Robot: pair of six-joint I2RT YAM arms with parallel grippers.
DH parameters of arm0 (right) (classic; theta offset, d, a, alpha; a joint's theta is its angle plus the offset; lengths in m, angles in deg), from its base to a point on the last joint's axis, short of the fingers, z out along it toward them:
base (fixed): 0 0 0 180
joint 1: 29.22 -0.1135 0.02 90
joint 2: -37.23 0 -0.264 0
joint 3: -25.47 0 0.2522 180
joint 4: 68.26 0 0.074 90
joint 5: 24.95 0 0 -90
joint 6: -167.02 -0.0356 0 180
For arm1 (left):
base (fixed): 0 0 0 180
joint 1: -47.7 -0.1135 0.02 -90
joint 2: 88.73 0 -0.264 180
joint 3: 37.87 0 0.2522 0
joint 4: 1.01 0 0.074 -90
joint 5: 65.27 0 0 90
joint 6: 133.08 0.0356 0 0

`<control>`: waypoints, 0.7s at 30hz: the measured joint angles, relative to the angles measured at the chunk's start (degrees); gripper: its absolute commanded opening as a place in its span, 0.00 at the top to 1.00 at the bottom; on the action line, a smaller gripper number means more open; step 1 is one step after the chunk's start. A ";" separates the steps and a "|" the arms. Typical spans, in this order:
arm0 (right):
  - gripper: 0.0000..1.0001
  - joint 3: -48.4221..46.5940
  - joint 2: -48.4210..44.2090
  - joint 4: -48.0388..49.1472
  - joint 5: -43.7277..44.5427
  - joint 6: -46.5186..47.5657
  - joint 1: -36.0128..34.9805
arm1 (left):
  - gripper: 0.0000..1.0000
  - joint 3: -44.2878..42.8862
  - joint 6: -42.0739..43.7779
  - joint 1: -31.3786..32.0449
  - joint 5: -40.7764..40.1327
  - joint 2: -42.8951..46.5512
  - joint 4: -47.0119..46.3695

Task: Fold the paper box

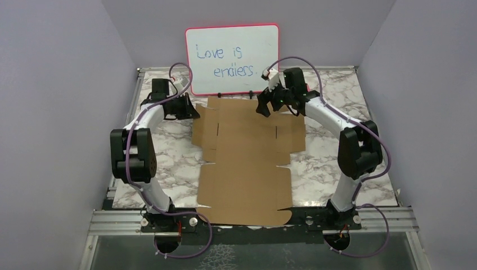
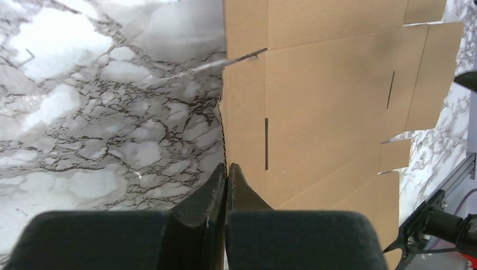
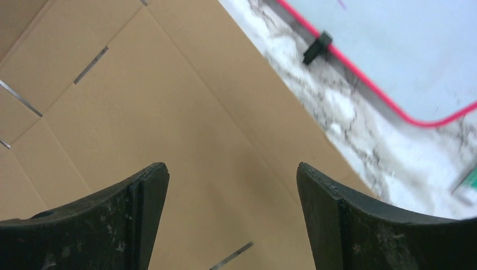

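Observation:
The paper box (image 1: 247,152) is a large flat brown die-cut sheet with flaps and slots, lying on the marble table from the near edge up to the whiteboard. My left gripper (image 1: 191,109) is at the sheet's far left flap. In the left wrist view its fingers (image 2: 227,167) are pressed together on the corrugated edge of the paper box (image 2: 326,101). My right gripper (image 1: 265,108) hovers over the far right part of the sheet. Its jaws (image 3: 232,169) stand wide apart above bare cardboard (image 3: 169,112) with nothing between them.
A pink-framed whiteboard (image 1: 232,56) with blue writing stands at the back, just behind the sheet, and its frame shows in the right wrist view (image 3: 405,50). Purple walls close in both sides. A metal rail (image 1: 253,219) runs along the near edge by the arm bases.

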 measured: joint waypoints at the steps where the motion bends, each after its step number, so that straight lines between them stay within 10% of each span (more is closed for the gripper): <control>1: 0.11 -2.58 1.31 -1.20 -1.38 1.27 0.26 | 1.00 0.24 0.55 0.20 -0.11 1.68 -0.07; 21: 0.16 -26.56 15.10 -17.99 -17.20 15.43 6.71 | 1.00 5.25 5.66 6.84 -2.75 15.65 -2.54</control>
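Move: The left hand keeps hold of the left flap's outer edge. The flap's slotted crease lies about 7 cm to its right, 5 cm back and 5 cm lower, and the far-left tab 4 cm ahead and 5 cm right. The empty right hand is roughly 9 cm above the sheet, with the far flap's middle some 4 cm ahead and 4 cm left, and the right slot 6 cm back and 5 cm right. Upward about 7 cm, the left hand lifts the pinched flap edge while drawing it some 4 cm right and 3 cm back, its fingertips tipping up about 15 degrees. Meanwhile the right hand, fingers still wide open, reaches forward about 5 cm towards the sheet's far edge, rising slightly and turning counter-clockwise, with no touch to be seen. ##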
